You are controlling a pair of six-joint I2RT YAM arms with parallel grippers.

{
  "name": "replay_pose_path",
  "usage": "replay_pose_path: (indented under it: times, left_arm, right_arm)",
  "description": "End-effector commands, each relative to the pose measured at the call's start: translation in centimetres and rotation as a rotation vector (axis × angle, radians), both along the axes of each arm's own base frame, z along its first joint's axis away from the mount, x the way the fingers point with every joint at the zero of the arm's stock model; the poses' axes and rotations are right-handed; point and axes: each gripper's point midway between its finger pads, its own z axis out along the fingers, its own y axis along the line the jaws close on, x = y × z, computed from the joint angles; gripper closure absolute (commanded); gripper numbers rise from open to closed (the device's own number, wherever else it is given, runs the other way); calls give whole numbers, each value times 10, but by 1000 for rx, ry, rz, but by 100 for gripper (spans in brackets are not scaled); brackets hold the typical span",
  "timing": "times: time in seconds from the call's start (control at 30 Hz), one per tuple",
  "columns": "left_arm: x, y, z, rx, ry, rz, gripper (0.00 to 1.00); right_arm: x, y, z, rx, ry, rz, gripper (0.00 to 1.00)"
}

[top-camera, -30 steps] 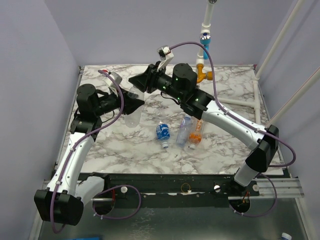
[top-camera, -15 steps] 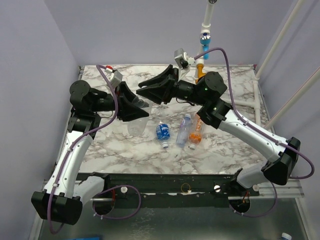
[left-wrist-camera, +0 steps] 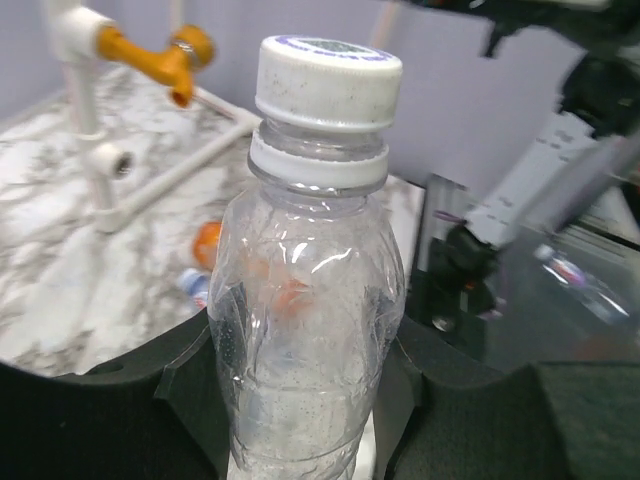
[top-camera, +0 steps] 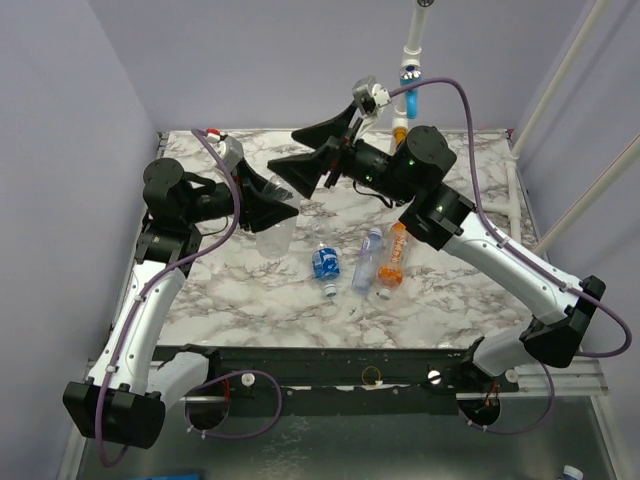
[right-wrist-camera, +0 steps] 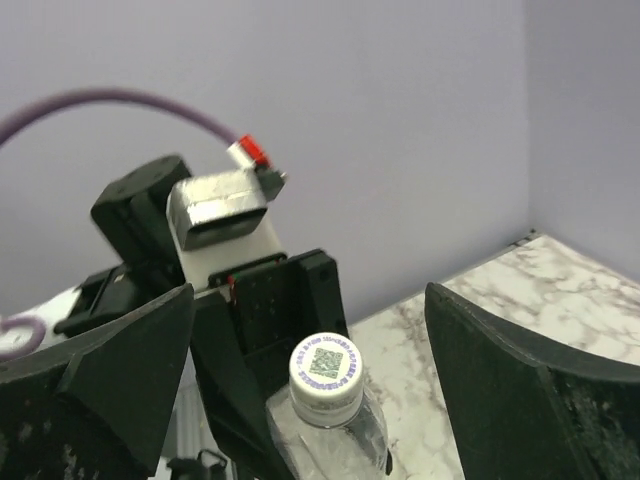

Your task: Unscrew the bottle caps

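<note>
My left gripper is shut on the clear unlabelled bottle and holds it above the table's left side, tilted toward the right arm. The bottle's white cap is still on its neck. My right gripper is open, and its fingers stand wide on either side of the cap without touching it. From above, the right gripper hovers just past the held bottle. The blue-labelled bottle, the slim light-blue one and the orange one lie on the marble table.
A white pipe with blue and orange fittings stands at the table's back edge. More white pipes lie along the right side. Purple walls close in the left and back. Purple cables loop over both arms.
My right gripper drew back from the cap toward the right and upward, then opened wide. The left gripper kept its hold on the clear bottle and shifted only slightly.
</note>
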Motion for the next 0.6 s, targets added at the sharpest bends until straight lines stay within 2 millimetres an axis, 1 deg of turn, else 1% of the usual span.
replay_pose_path:
  times: [0.0, 0.07, 0.1, 0.13, 0.23, 0.3, 0.47, 0.57]
  left_arm:
    - [52, 23, -8, 87, -168, 319, 95]
    - [61, 30, -9, 105, -199, 381, 95]
    - [65, 32, -10, 112, -208, 405, 95]
    - [66, 34, -10, 116, -213, 418, 95]
    - [66, 34, -11, 117, -215, 418, 95]
    - [64, 32, -12, 113, -204, 406, 95]
    - [64, 30, -17, 112, -178, 399, 95]
    - [64, 30, -21, 114, -169, 396, 95]
  right_arm:
    - [37, -8, -6, -52, 74, -227, 0]
    - [44, -7, -7, -60, 90, -260, 1]
    - [49, -5, -16, -90, 116, -274, 5]
    - [51, -3, -17, -100, 122, -276, 9]
    - [56, 8, -26, -136, 140, -270, 19]
    - [58, 15, -32, -153, 151, -255, 21]
    - [55, 27, -34, -145, 150, -215, 28]
    - [55, 29, -32, -132, 145, -206, 36]
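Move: The white cap on the clear bottle held in the left hand sits about 3 cm below the right hand and 1 cm to its left, level with it fore and aft. From the left hand the cap is roughly 9 cm up, 1 cm ahead and 1 cm right. On the table far below, the blue-label bottle lies some 5 cm ahead of the right hand and 5 cm to its right; the ribbed bottle lies 9 cm farther right. The white cap and its bottle are carried about 6 cm forward and slightly left in the left hand's kept grip, turning some 20 degrees counter-clockwise. The wide-open right hand goes forward with them, rising a little at first, then sinks past its starting height and eases left, turning clockwise as its fingers close to about two-thirds open around the cap; a fresh pinch isn't yet made. ##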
